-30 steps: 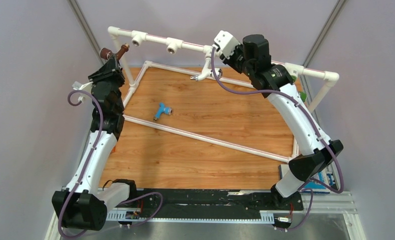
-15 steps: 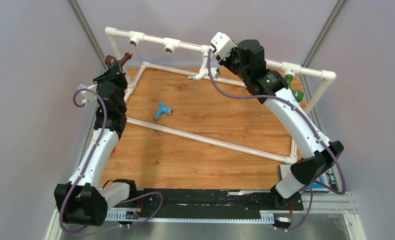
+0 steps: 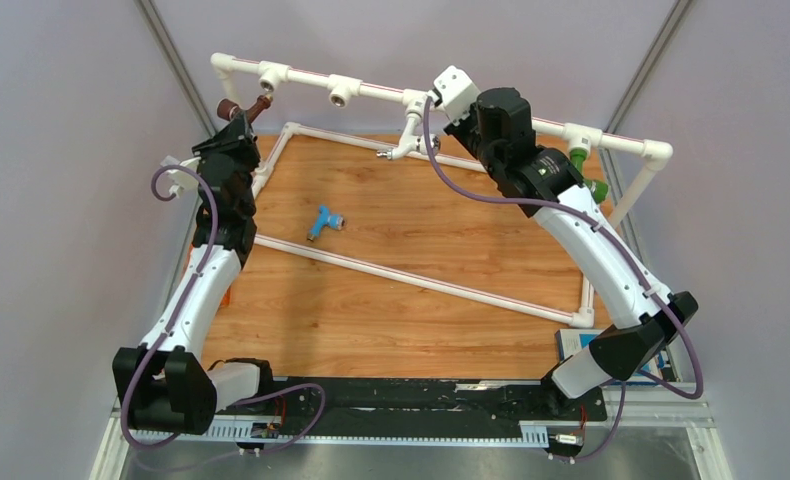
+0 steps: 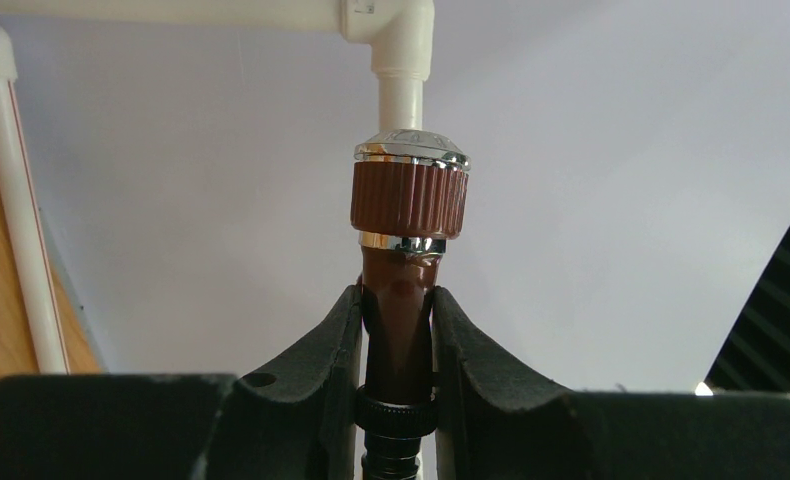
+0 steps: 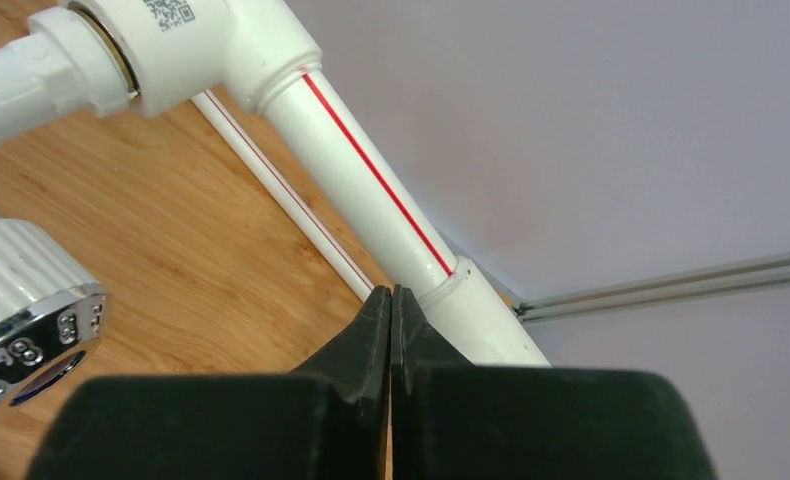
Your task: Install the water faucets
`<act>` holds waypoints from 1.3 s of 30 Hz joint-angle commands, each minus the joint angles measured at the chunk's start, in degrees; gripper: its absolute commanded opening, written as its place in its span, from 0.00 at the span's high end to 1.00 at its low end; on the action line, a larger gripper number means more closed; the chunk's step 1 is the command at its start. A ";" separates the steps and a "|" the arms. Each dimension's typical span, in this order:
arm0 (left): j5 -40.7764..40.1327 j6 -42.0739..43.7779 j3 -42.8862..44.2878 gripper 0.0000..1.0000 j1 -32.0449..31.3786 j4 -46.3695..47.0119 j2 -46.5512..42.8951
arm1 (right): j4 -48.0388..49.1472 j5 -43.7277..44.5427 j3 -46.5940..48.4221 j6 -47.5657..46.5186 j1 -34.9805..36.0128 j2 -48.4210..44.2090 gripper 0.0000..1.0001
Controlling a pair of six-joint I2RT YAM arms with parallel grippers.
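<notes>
My left gripper (image 3: pixel 235 128) is shut on the dark brown faucet (image 3: pixel 245 108) and holds it just below the leftmost tee socket (image 3: pixel 269 76) of the white pipe frame (image 3: pixel 306 77). In the left wrist view the fingers (image 4: pixel 343 345) clamp the brown body (image 4: pixel 399 310) under its ribbed handle (image 4: pixel 409 197). The light blue faucet (image 3: pixel 322 221) lies on the wooden board. The white faucet (image 3: pixel 403 147) hangs from a tee; its chrome-capped handle (image 5: pixel 21 300) shows in the right wrist view. The green faucet (image 3: pixel 583 172) sits at the right pipe. My right gripper (image 5: pixel 391 296) is shut and empty beside the pipe (image 5: pixel 371 170).
The frame's lower pipes (image 3: pixel 411 277) cross the wooden board (image 3: pixel 391 320) diagonally. A second open tee socket (image 3: pixel 344 93) sits right of the first. Grey walls stand close behind the frame. A blue box (image 3: pixel 581 345) lies by the right arm's base.
My left gripper has carried the brown faucet right and down toward the leftmost tee socket. My right arm has turned slightly near the white faucet.
</notes>
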 commanded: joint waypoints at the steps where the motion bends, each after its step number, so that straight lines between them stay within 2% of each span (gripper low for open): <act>1: 0.00 0.26 2.98 1.00 0.21 5.35 -0.73 | -0.88 1.78 -0.67 1.97 0.37 -1.96 1.00; 6: -0.88 0.69 3.95 1.00 0.21 5.53 0.59 | -0.70 -2.87 -1.81 1.18 0.37 -2.31 1.00; 8: -1.58 0.87 3.86 1.00 0.21 5.97 0.76 | -0.53 -4.29 -1.81 1.00 0.28 -2.58 0.94; 9: -2.11 1.13 3.86 1.00 0.21 6.06 0.94 | -0.35 -4.55 -1.73 1.00 0.28 -2.49 0.86; 10: -2.37 1.22 3.95 1.00 0.12 6.15 1.03 | -0.35 -4.99 -1.73 1.00 0.28 -2.66 0.73; 11: -2.55 1.22 4.04 1.00 0.21 6.32 1.29 | -0.26 -5.60 -1.90 0.66 0.28 -2.84 0.68; 13: -2.81 1.05 3.95 1.00 0.12 7.02 1.64 | -0.26 -6.83 -2.43 0.48 0.28 -3.28 0.52; 18: -3.17 1.74 5.18 1.00 0.21 7.21 3.31 | 0.44 -8.86 -1.91 -0.05 -0.16 -5.74 0.28; 22: -2.47 1.49 5.97 1.00 0.12 7.29 4.19 | 0.61 -11.32 -0.94 -0.84 -4.01 -7.93 0.13; 24: -2.64 1.66 5.97 1.00 0.21 7.29 4.37 | 0.00 -12.72 -1.20 -1.98 -6.91 -8.81 0.10; 28: -2.64 2.19 6.67 1.00 0.21 7.29 4.81 | -4.38 -20.09 -2.25 -6.28 -11.93 -10.05 0.09; 32: -2.20 2.10 7.37 1.00 0.12 7.38 5.60 | -8.78 -23.36 -2.87 -10.41 -15.53 -10.22 0.09; 39: -1.24 2.01 7.55 1.00 0.12 7.29 6.21 | -9.76 -21.61 -3.57 -15.16 -19.40 -9.87 0.11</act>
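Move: My left hand holds the brown faucet; the leftmost tee's empty port is about 5 cm ahead and 4 cm to its right, roughly level, with the corner elbow about 7 cm ahead, 3 cm left. For my right hand, the top pipe just past the empty fourth tee lies some 10 cm right and 1 cm ahead; that tee is 7 cm right, 1 cm ahead. The centre tee sits about 3 cm left, 2 cm ahead. I swing my right hand along the top pipe, away from the centre tee: first easing back and slightly left and down while the closed fingers spread wide, then arcing up and right past the fourth tee, ending about 9 cm right of its start. My left hand keeps its pinch on the brown faucet, lifts slightly, then inches forward about 2 cm towards the leftmost port. ##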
